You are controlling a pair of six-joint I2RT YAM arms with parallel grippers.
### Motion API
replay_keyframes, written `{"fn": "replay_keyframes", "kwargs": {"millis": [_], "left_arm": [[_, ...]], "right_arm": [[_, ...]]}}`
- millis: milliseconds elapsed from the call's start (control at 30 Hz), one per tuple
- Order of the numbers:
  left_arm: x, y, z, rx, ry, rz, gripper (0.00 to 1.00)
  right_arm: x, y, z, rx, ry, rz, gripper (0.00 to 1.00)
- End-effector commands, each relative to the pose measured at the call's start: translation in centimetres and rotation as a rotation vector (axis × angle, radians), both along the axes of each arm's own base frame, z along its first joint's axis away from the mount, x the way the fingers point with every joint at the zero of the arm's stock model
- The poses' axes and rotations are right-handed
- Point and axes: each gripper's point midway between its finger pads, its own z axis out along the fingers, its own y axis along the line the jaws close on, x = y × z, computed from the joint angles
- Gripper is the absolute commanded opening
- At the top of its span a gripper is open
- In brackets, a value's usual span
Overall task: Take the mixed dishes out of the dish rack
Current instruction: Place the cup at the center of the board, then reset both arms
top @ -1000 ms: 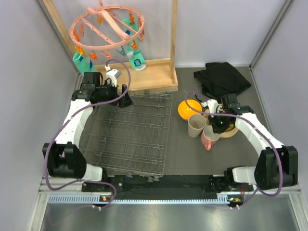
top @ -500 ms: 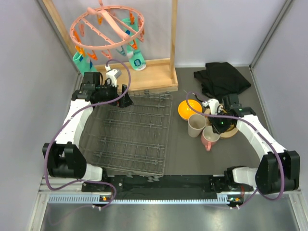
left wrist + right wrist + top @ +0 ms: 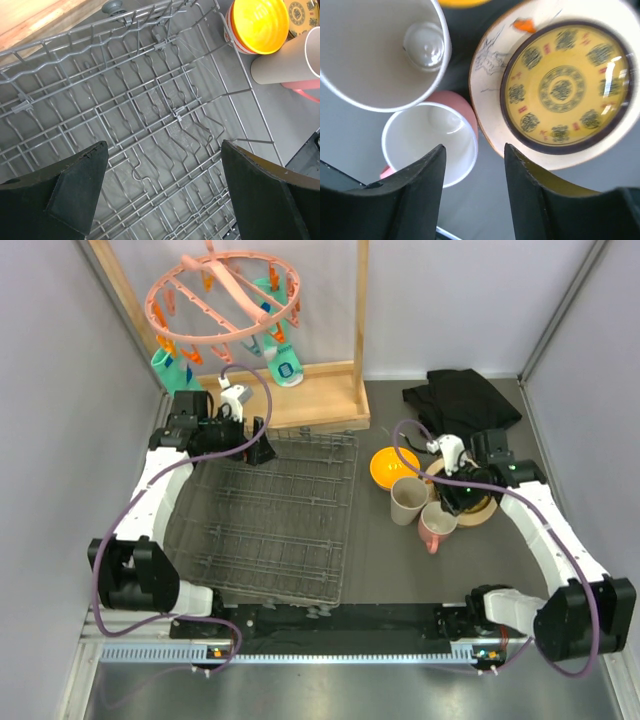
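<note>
The dark grey wire dish rack (image 3: pixel 265 515) lies left of centre with no dishes in it; it fills the left wrist view (image 3: pixel 150 115). My left gripper (image 3: pixel 262 452) is open and empty over the rack's far edge, fingers (image 3: pixel 75 185) wide apart. To the right stand the orange bowl (image 3: pixel 393 466), the beige cup (image 3: pixel 407 500) and the pink mug (image 3: pixel 436 527). My right gripper (image 3: pixel 447 498) is open and empty, above the gap between the pink mug (image 3: pixel 427 140) and the cream bird-painted plate (image 3: pixel 490 75), which carries the small yellow patterned plate (image 3: pixel 565 85). No pale green plate shows.
A wooden frame (image 3: pixel 310 390) with a pink peg hanger (image 3: pixel 225 295) stands behind the rack. A black cloth (image 3: pixel 460 400) lies at the back right. Grey walls close in both sides. The left wrist view also shows the orange bowl (image 3: pixel 255 25) and beige cup (image 3: pixel 290 62).
The right arm has shifted slightly right and back, its cable looping higher, with the gripper still over the mug and plates. The left arm has not moved.
</note>
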Motion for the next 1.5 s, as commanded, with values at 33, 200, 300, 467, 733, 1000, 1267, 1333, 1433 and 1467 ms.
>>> {"fn": "replay_keyframes", "kwargs": {"millis": [33, 200, 300, 467, 733, 1000, 1267, 1333, 1433, 1467], "left_arm": [[-0.4, 0.2, 1.6, 0.001, -0.087, -0.002, 0.98], [-0.3, 0.6, 1.5, 0.014, -0.097, 0.030, 0.98], [0.5, 1.6, 1.6, 0.043, -0.129, 0.108, 0.98], [2.2, 4.8, 2.5, 0.127, -0.245, 0.306, 0.99], [3.2, 9.5, 6.8, 0.211, -0.497, 0.570, 0.99], [3.7, 11.5, 9.0, 0.221, -0.586, 0.693, 0.99], [3.9, 11.5, 9.6, 0.242, -0.601, 0.676, 0.99], [4.0, 11.4, 9.5, 0.245, -0.603, 0.671, 0.99], [4.2, 11.4, 9.2, 0.247, -0.594, 0.669, 0.99], [4.3, 11.3, 9.0, 0.241, -0.589, 0.665, 0.99]], "right_arm": [[0.4, 0.7, 6.5, 0.067, -0.137, -0.010, 0.52], [0.9, 0.2, 10.8, 0.064, -0.247, -0.042, 0.90], [2.2, -0.9, 13.1, 0.032, -0.345, -0.112, 0.99], [4.6, -3.1, 16.5, 0.002, -0.537, -0.270, 0.99], [8.4, -5.2, 21.4, 0.051, -0.804, -0.487, 0.99], [10.1, -4.4, 23.2, 0.145, -0.886, -0.499, 0.99], [11.1, -5.1, 21.7, 0.152, -0.896, -0.577, 0.99], [11.1, -5.1, 21.3, 0.160, -0.899, -0.583, 0.99], [11.0, -5.4, 21.8, 0.144, -0.922, -0.590, 0.99], [10.8, -5.7, 21.9, 0.137, -0.933, -0.598, 0.99]]}}
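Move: Standing just behind and below the right hand, the released pink cup is some 2 cm back, 4 cm to the left and 8 cm down. Around it, also below the hand, the grey cup lies about 5 cm ahead and 12 cm left, the plate stack 8 cm ahead and 4 cm right, and the yellow bowl 15 cm ahead and 15 cm left. From the left hand the pink cup is roughly 46 cm to the right, 13 cm back and 17 cm below. Retreating from the pink cup, the empty right hand climbs about 20 cm and then swings forward some 10 cm and a little right over the plate stack, sinking slightly at the end; its half-open fingers spread fully while the wrist tips up and turns clockwise. The open left hand sweeps left above the rack towards the hanging sock, rising and edging forward as its fingers lift and turn counter-clockwise. ##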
